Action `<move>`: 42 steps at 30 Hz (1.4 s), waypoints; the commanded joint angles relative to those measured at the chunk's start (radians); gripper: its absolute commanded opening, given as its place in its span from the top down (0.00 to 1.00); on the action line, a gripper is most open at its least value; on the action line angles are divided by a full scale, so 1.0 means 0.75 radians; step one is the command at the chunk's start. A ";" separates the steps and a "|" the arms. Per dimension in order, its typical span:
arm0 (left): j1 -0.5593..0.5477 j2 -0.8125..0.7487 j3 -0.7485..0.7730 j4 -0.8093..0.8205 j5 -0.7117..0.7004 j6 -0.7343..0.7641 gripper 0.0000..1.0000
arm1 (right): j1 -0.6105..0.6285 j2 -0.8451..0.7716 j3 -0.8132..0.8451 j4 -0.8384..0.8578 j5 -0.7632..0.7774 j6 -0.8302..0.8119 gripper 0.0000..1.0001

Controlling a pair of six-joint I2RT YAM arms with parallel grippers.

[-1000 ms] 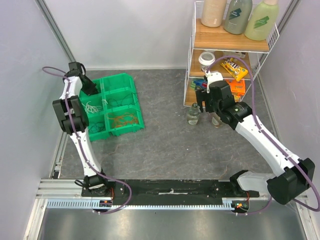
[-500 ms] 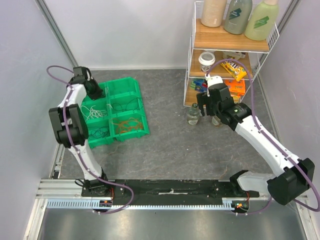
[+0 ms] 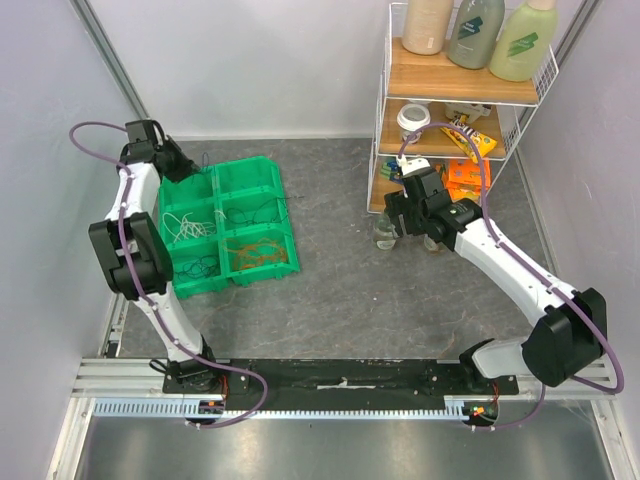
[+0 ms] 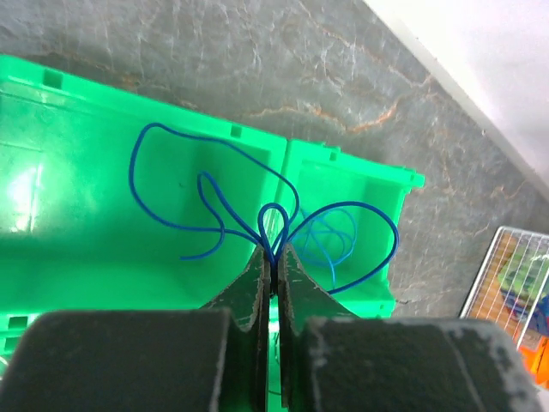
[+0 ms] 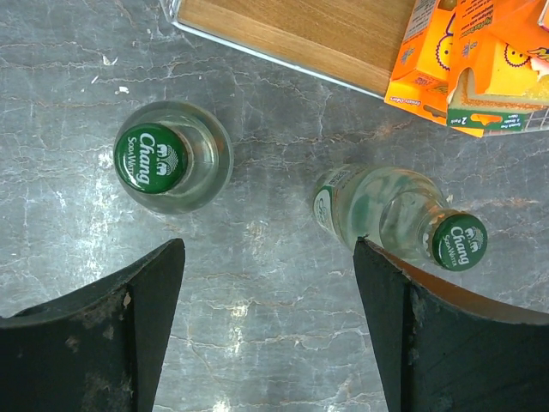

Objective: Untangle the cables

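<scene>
My left gripper (image 4: 273, 257) is shut on a few dark blue cables (image 4: 273, 207), whose loops fan out above the green bin (image 4: 77, 223). A lighter blue cable (image 4: 330, 242) lies in a compartment below. From the top view the left gripper (image 3: 188, 166) hangs over the bin's (image 3: 232, 165) far left corner. White cables (image 3: 185, 225), orange cables (image 3: 257, 249) and dark cables (image 3: 250, 209) lie in separate compartments. My right gripper (image 5: 268, 249) is open and holds nothing, above bare floor between two bottles.
One glass bottle with a green cap (image 5: 153, 157) stands upright; another (image 5: 386, 215) stands at the right fingertip. A wire shelf rack (image 3: 455, 90) with bottles, a cup and snack packs stands at the back right. An orange carton (image 5: 446, 51) sits on its lowest board.
My left gripper has swung toward the bin's far left corner with the blue cables in it, and the bin has shifted slightly. The right gripper has come down a little over the bottles.
</scene>
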 commanded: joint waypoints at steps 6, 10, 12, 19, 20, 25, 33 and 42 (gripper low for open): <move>0.016 0.128 0.227 -0.160 -0.020 -0.088 0.98 | -0.005 0.009 0.073 0.005 0.009 -0.013 0.13; 0.010 0.095 0.205 -0.129 0.011 -0.088 0.98 | -0.005 0.007 0.081 -0.003 0.011 -0.030 0.13; -0.011 0.056 0.162 -0.086 0.037 -0.082 0.98 | -0.005 0.001 0.073 -0.001 0.021 -0.032 0.13; -0.046 0.005 0.096 -0.056 0.005 -0.149 0.98 | -0.003 -0.003 0.061 0.001 0.019 -0.038 0.12; -0.058 0.001 0.084 -0.021 0.031 -0.147 0.98 | -0.005 -0.007 0.057 0.005 0.017 -0.040 0.12; -0.164 0.083 0.153 -0.021 0.097 -0.149 0.98 | -0.007 -0.033 0.024 0.005 0.017 -0.030 0.12; -0.285 0.334 0.414 -0.188 0.076 -0.107 0.98 | -0.021 -0.074 -0.007 0.007 0.033 -0.036 0.12; -0.405 0.469 0.577 -0.399 0.001 -0.041 0.98 | -0.034 -0.089 -0.031 0.003 0.031 -0.024 0.12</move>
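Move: Some 11 cm to the right and 8 cm ahead of the left hand, roughly 14 cm below it, lies the green tray's far-right compartment with a light-blue cable in it; this hand already holds a dark-blue cable. The empty far-left compartment is about 5 cm left and 4 cm ahead, the white cable 6 cm left and 6 cm back. From the right hand, the far-right compartment is roughly 24 cm ahead and 36 cm left. Carrying the pinched dark-blue cable, the left hand hovers with small shifts, then sweeps about 14 cm right and some 4 cm forward across the divider towards the far-right compartment. Near the end it sinks about 5 cm, tipping more downward and turning slightly clockwise, fingers still shut. ##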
